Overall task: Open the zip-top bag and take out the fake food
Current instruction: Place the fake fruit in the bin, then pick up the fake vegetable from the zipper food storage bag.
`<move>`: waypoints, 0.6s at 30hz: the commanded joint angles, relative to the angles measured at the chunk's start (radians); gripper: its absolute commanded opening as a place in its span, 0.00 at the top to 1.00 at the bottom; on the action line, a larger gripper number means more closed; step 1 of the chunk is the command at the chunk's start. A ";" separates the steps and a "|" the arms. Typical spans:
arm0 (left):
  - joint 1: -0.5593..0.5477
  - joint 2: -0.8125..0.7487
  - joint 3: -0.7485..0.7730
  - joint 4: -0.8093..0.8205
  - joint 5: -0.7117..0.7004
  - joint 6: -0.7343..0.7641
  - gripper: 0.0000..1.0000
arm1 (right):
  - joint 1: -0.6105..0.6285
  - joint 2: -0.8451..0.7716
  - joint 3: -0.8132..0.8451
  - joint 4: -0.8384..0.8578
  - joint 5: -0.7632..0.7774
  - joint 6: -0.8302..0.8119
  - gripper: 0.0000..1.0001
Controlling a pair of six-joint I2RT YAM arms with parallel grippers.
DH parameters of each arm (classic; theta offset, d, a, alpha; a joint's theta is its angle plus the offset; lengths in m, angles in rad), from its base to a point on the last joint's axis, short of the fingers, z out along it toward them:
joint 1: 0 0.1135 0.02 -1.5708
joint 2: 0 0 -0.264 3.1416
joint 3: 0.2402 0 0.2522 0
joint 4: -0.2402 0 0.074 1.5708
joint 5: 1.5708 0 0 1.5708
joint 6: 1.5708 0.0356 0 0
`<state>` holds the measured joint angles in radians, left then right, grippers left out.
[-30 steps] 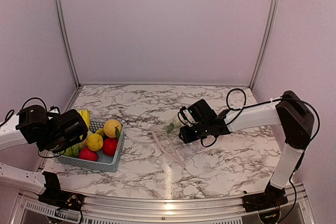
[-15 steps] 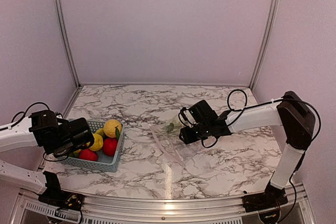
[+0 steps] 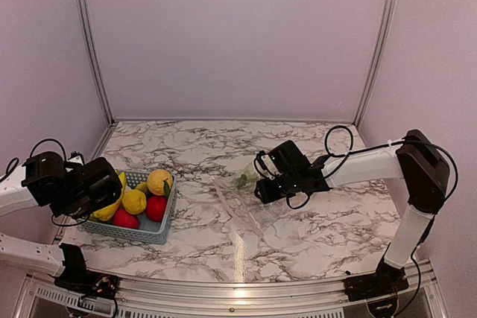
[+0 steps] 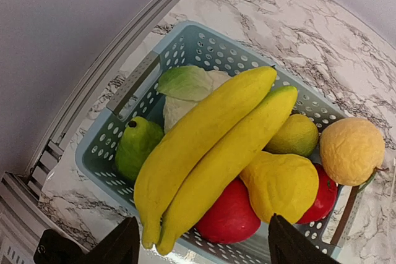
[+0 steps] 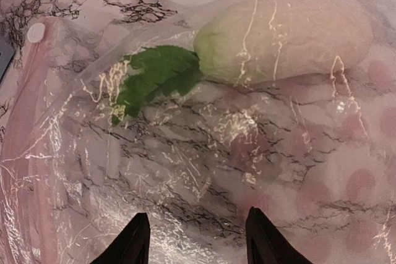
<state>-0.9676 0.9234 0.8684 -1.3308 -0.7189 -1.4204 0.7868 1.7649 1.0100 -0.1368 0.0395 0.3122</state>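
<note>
The clear zip-top bag (image 3: 246, 202) lies flat on the marble at centre, its pink zip strip (image 5: 25, 134) at the left of the right wrist view. Inside it sits a pale leafy vegetable (image 5: 284, 35) with a green leaf (image 5: 158, 75). My right gripper (image 5: 195, 239) hovers low over the bag, fingers apart, nothing between them. Other fake food fills the light blue basket (image 4: 204, 35): two bananas (image 4: 210, 153), red apples (image 4: 232, 214), a yellow pear (image 4: 281, 183), a green pear (image 4: 136, 146) and a cabbage (image 4: 185, 85). My left gripper (image 4: 201, 245) is open just above the bananas.
The basket (image 3: 160, 232) stands at the front left, close to the left wall rail (image 3: 93, 57). An orange fruit (image 3: 159, 181) sits at its far right corner. The right arm's elbow (image 3: 425, 169) rises near the right wall.
My left gripper has opened and the bananas it held now lie in the basket; the arm dipped, then lifted slightly. The right arm and bag have not moved.
</note>
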 commanded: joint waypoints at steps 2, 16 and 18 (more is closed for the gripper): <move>0.004 0.037 0.100 0.006 -0.027 0.117 0.22 | -0.007 -0.030 0.050 -0.036 0.018 -0.011 0.48; 0.004 0.245 0.242 0.492 0.201 0.521 0.04 | -0.017 -0.059 0.102 -0.093 0.063 0.000 0.46; 0.003 0.280 0.239 0.562 0.244 0.561 0.04 | -0.028 -0.063 0.111 -0.097 0.059 0.003 0.46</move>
<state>-0.9676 1.1446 1.0927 -0.9764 -0.5938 -0.9966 0.7845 1.7302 1.0729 -0.1997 0.0803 0.3103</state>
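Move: From the left hand, the white radish under the clear bag lies about 25 cm ahead, 44 cm right and 15 cm below. The bin's middle is some 10 cm ahead, 4 cm right and 14 below, the bananas 6 ahead, 1 right and 6 below. For the right hand, the radish is roughly 11 cm ahead, 2 left and 3 below; the bag's middle is level with it, 2 left and 5 below. Swing the left gripper away from the bananas, about 11 cm right across the bin towards the radish, with some 5 cm each of forward and lift, turning it about 20 degrees clockwise while the fingers spread fully. Raise the half-open right gripper about 3 cm off the bag, nudging slightly forward. ##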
